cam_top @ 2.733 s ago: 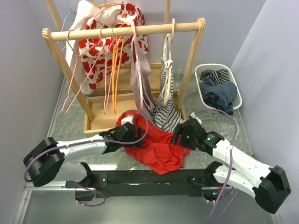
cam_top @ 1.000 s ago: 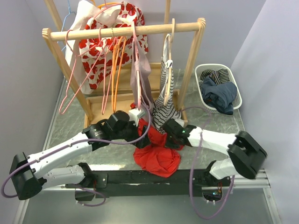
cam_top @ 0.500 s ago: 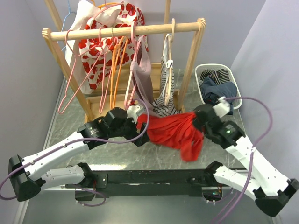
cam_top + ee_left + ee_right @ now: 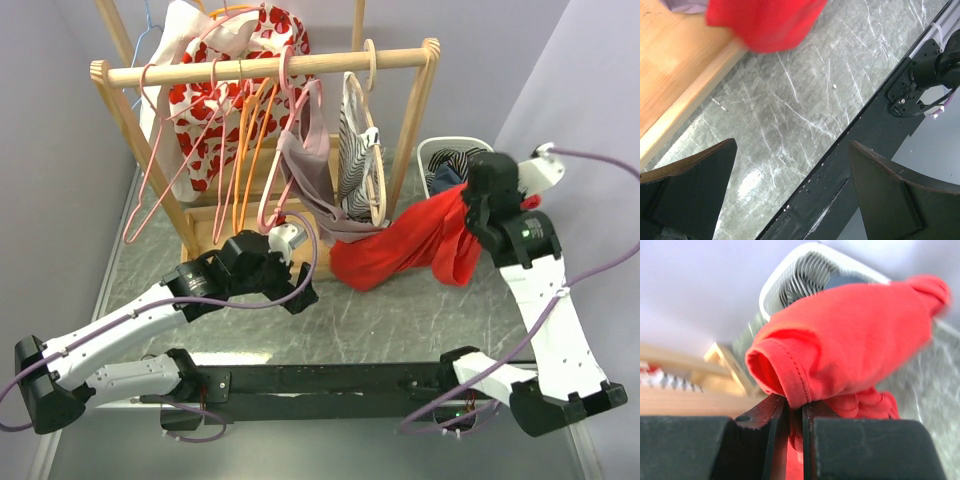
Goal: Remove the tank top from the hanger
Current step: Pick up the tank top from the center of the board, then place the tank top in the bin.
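The red tank top [image 4: 405, 245] hangs stretched in the air between the rack's foot and the white basket, touching no hanger. My right gripper [image 4: 468, 212] is shut on one hem of it, just in front of the basket. In the right wrist view the folded red hem [image 4: 790, 382] is pinched between the two nearly closed jaws of my right gripper [image 4: 795, 405]. My left gripper [image 4: 298, 290] stands wide open and holds nothing, well above the table by the rack's base. In the left wrist view my left gripper [image 4: 793, 146] frames bare marble, with the tank top's lower end [image 4: 762, 20] at the top edge.
A wooden rack [image 4: 260, 68] holds pink and orange hangers [image 4: 240, 150], a floral garment [image 4: 215, 100], a mauve garment [image 4: 310, 170] and a striped one [image 4: 355, 150]. The white basket [image 4: 432, 152] at the right holds dark and striped clothes. The rack's wooden base [image 4: 670, 65] lies beside my left gripper.
My right arm has swung up and to the right, dragging the red tank top off the table's middle toward the basket. The left gripper stays open near the rack's base.
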`<move>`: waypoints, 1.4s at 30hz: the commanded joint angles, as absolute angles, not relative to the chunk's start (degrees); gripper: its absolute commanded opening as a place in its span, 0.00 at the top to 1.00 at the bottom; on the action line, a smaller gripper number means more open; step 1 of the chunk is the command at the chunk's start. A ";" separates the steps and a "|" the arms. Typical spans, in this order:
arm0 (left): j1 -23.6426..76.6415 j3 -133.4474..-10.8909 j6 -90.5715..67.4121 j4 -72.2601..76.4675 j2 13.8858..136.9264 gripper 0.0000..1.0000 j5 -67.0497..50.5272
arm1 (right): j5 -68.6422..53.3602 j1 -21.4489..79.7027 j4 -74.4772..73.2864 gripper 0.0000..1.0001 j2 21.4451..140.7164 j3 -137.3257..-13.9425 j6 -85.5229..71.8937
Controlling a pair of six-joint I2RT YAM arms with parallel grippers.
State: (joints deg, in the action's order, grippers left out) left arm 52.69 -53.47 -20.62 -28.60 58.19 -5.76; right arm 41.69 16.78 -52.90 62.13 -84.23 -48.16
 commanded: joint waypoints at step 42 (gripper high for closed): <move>52.65 -59.50 -19.51 -27.33 61.70 0.01 -5.62 | 29.88 -3.16 -43.24 0.95 123.22 -122.44 -54.93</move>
State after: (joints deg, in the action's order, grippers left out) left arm 52.69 -58.24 -19.18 -29.43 63.37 -5.28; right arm 33.19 -1.89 -43.07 126.10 -124.38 -50.74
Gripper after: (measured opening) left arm 0.995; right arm 0.152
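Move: The red tank top is already in the right hand's grip, and the white basket lies about 20 cm ahead of that hand, 4 cm to its right and some 30 cm below. On the rack, the striped top hangs about 25 cm to the left and 4 cm ahead, the mauve top some 31 cm left and nearly level; both are roughly 15 cm lower. From the left hand, the basket is about 33 cm ahead, 39 cm right and 16 cm below. Still pinching the tank top, the right hand rises, goes about 28 cm forward and sinks over the basket. ##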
